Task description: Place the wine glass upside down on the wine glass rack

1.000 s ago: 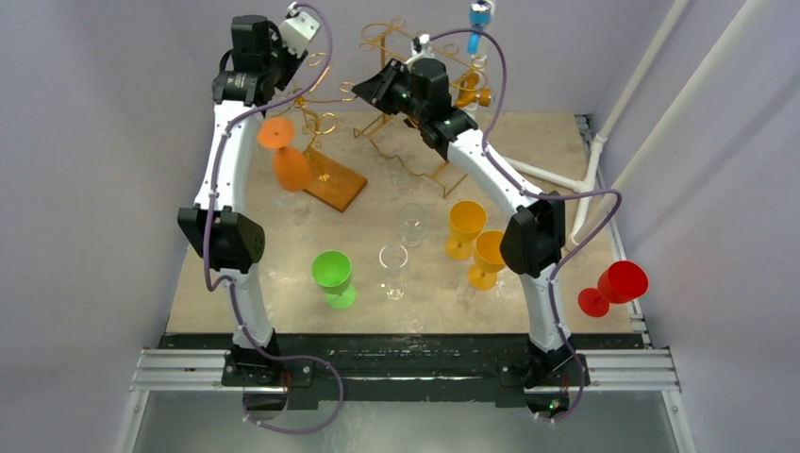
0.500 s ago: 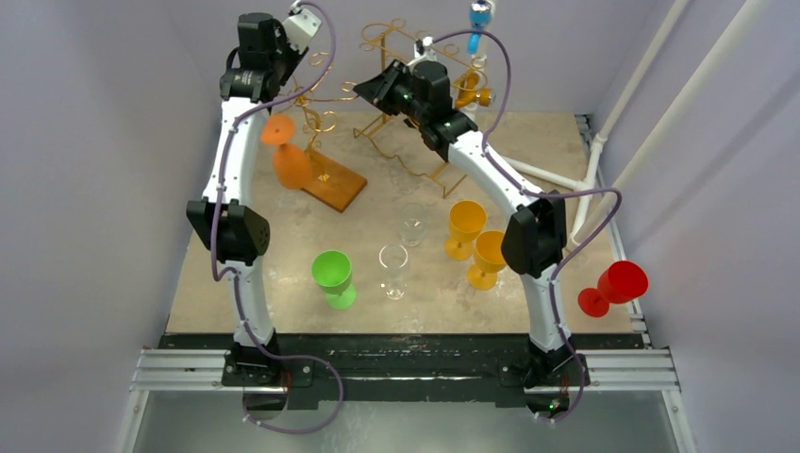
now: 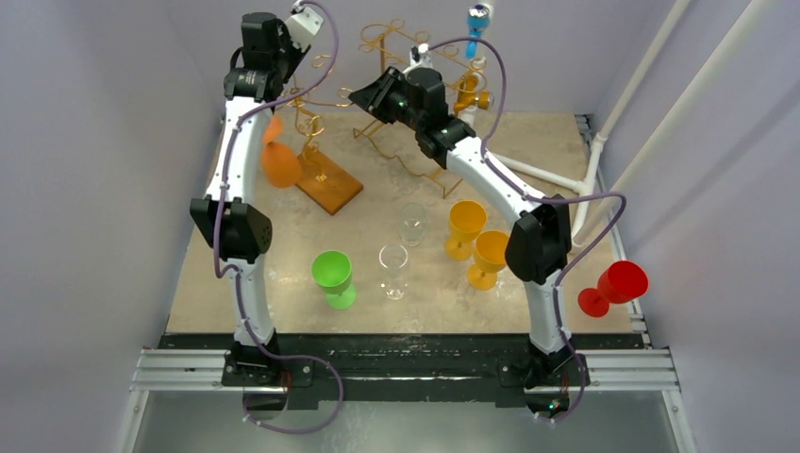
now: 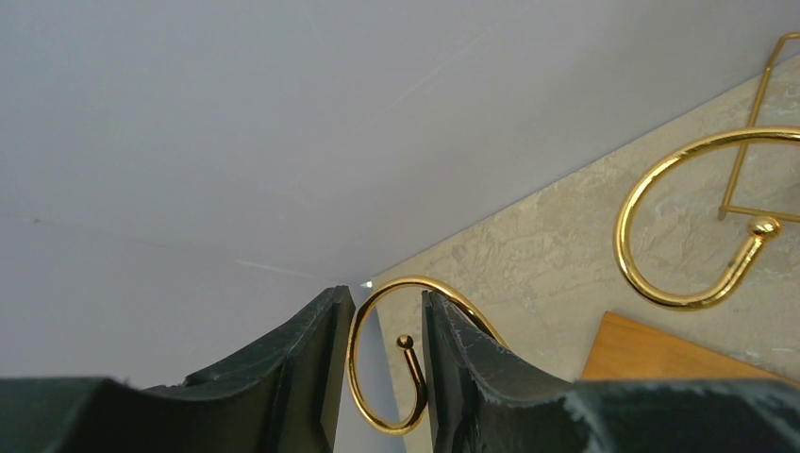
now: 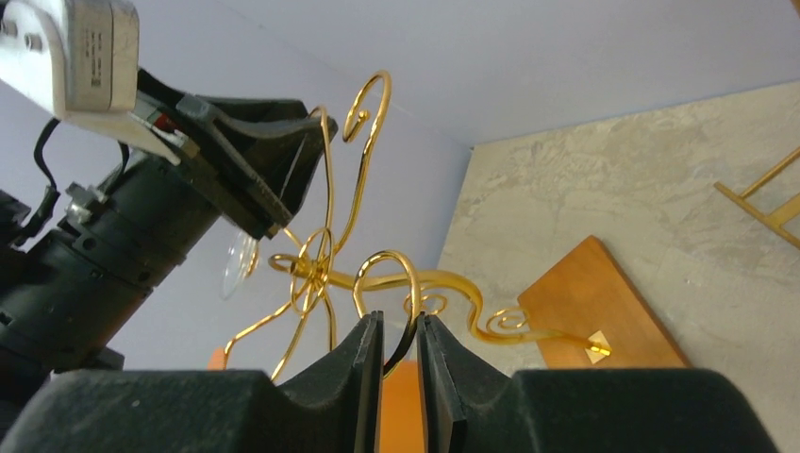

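The wine glass rack point(image 3: 316, 118) is a gold wire tree on a wooden base point(image 3: 332, 187) at the back left. An orange wine glass point(image 3: 280, 160) hangs upside down on it, its foot hidden behind my left arm. My left gripper point(image 3: 286, 58) is high at the rack's top. In the left wrist view its jaws point(image 4: 387, 300) hold a small gold hook loop point(image 4: 351, 359) between them. My right gripper point(image 3: 363, 94) reaches in from the right. Its narrow jaws point(image 5: 396, 321) pinch one leg of another hook loop point(image 5: 389, 255). Orange of the glass point(image 5: 396, 406) shows below.
Toward the front stand a green glass point(image 3: 332, 274), two clear glasses point(image 3: 393, 269) point(image 3: 412, 224) and two yellow ones point(image 3: 466, 226) point(image 3: 489, 257). A red glass point(image 3: 613, 286) stands by the table's right edge. A second gold wire frame point(image 3: 406, 151) stands at the back.
The rack, its wooden base and the hanging orange glass have shifted a little left. My left gripper has moved back, and the glass's foot has slipped behind the left arm.
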Robot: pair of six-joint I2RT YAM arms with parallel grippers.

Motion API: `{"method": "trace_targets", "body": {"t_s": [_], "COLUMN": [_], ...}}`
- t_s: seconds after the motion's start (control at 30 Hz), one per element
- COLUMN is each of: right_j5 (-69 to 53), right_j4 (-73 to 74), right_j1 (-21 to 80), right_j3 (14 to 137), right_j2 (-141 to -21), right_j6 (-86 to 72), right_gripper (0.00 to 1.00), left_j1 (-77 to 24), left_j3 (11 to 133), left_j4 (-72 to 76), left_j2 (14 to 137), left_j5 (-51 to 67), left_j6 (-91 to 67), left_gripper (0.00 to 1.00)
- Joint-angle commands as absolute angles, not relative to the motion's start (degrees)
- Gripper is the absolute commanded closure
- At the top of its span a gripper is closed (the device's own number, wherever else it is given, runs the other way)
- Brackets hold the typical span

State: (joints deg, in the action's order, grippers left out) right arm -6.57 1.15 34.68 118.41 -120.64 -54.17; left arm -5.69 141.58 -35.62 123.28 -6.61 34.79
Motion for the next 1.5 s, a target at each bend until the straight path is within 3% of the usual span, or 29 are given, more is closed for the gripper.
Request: {"method": "trace_targets", "body": {"t_s": [0.0, 0.9, 1.27, 1.47], "right_j5": [-9.2, -5.9, -3.7, -3.4], "right_j4": [2.9, -1.8, -0.1, 2.4], "right_j1": [37.4, 42.7, 41.8, 41.6], "right_j3": [115.1, 106.6, 104.7, 105.6], "right_j2": [-117.1, -113.3, -109.7, -108.8], "right_j6": [-55.0, -55.8, -51.7, -49.8], "right_gripper": [0.74, 0.65, 0.46, 0.41], "left_j1": [-7.0, -8.3, -8.2, -8.1], "left_j3": [143.9, 142.1, 134.4, 130.1], "left_j4": [-32.3, -32.7, -31.1, -30.4], "left_j2": [124.6, 122.8, 114.1, 109.4], "left_j5": [-5.8, -4.5, -6.2, -7.4], "left_j6": [34.7, 34.6, 33.8, 34.0], "left_gripper": [0.63, 0.64, 0.09, 0.04]}}
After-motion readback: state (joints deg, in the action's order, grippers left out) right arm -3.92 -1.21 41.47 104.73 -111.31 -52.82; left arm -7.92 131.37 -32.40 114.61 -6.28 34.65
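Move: The right fingers are already around the right-hand hook of the gold rack, with the hub about 10 cm to their left, level with them, and the free far-right hook some 8 cm ahead and 6 cm left. The left fingers are round the far-left hook, and from them the hub lies roughly 7 cm back and 5 cm right. From the left hand, the hanging clear glass is about 7 cm back and 5 cm left, and the orange glass some 15 cm straight back, both below it. The right hand drags its hook back and to the left, about 7 cm in all, swinging the rack clockwise while the left hand all but stays at the far-left hook, then spreads its fingers and eases back a little more so the hook comes free. Late on, the left hand drifts some 2 cm to the right, opens wide to let go of its hook, and draws back about 3 cm while rising a couple of centimetres. ##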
